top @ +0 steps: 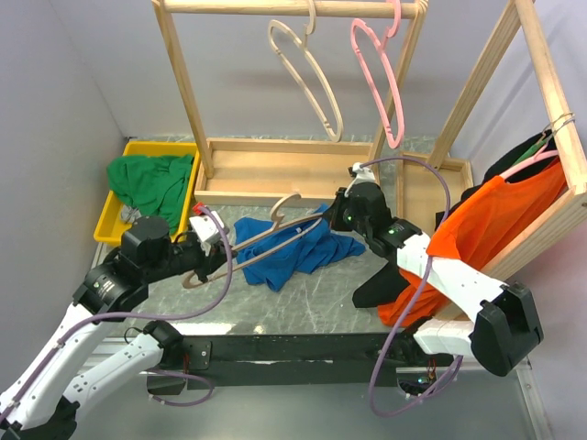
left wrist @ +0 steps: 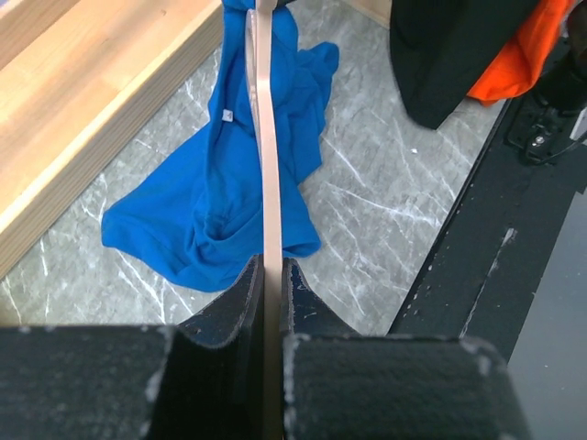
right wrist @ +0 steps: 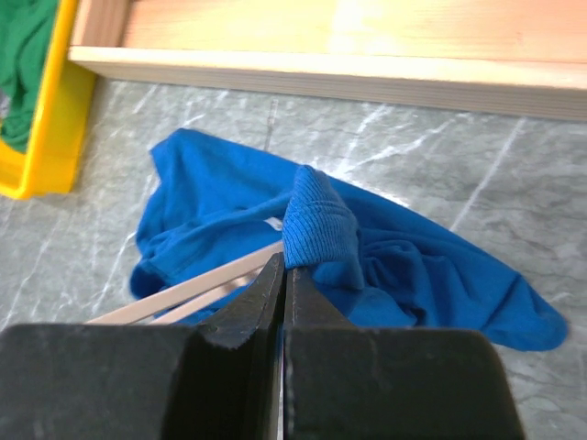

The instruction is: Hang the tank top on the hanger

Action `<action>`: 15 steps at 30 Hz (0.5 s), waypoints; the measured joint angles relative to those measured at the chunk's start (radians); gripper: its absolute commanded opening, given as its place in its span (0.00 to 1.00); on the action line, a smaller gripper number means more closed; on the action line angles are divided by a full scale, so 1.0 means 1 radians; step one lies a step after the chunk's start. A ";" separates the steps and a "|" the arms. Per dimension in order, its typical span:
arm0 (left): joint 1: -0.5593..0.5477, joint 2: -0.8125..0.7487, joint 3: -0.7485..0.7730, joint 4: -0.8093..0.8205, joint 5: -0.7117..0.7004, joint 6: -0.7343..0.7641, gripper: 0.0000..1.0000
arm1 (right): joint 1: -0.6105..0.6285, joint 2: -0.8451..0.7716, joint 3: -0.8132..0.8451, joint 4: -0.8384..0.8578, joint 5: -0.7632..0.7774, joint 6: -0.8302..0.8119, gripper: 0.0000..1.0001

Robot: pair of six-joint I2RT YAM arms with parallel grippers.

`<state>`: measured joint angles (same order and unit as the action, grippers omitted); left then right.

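Note:
The royal-blue tank top (top: 292, 249) lies crumpled on the marble table, its small white label (left wrist: 227, 115) facing up. My left gripper (top: 223, 246) is shut on the beige hanger (top: 275, 234), which reaches rightwards over the top. In the left wrist view the hanger (left wrist: 266, 137) appears edge-on, clamped between the pads (left wrist: 249, 293), with the tank top (left wrist: 211, 211) beneath it. My right gripper (top: 337, 214) is at the hanger's right end, shut on a ribbed blue strap (right wrist: 316, 220) that it lifts just above the hanger's bars (right wrist: 197, 286). The right gripper (right wrist: 284, 268) shows no gap between its jaws.
A wooden rack (top: 275, 170) at the back carries another beige hanger (top: 307, 78) and a pink hanger (top: 381, 82). At the left, a yellow bin (top: 110, 220) holds a green garment (top: 151, 179). An orange shirt (top: 495, 225) and a black garment (top: 381, 284) hang at the right.

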<state>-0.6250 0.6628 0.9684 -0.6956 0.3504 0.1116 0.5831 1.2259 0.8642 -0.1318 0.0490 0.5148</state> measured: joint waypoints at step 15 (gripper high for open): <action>0.004 -0.024 -0.028 0.056 0.053 0.000 0.01 | -0.018 0.060 0.084 -0.049 0.006 -0.016 0.34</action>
<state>-0.6209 0.6392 0.9401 -0.6392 0.4034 0.1120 0.5648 1.2854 0.9482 -0.1810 0.0547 0.4988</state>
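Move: The tank top's ribbed edge is pinched in the right fingers, with the hanger's free end about 1 cm ahead, 2 cm left and 1 cm below them. The tank top's middle lies some 9 cm left, 3 cm back and 13 cm below this hand; the wooden tray's middle is about 20 cm ahead, 10 cm left and 11 cm down. From the left hand, which holds the hanger, the tank top is roughly 10 cm ahead, 14 cm right and 22 cm below. The tank top's ribbed edge is let go beside the hanger's free end: the right hand dips about 1 cm down and to its right, then eases forward and up, ending some 1.5 cm forward, as its shut fingers open about a quarter. The left keeps its pinch on the hanger, lifting and drawing it back about 1 cm, then easing partly forward again and to its right. ##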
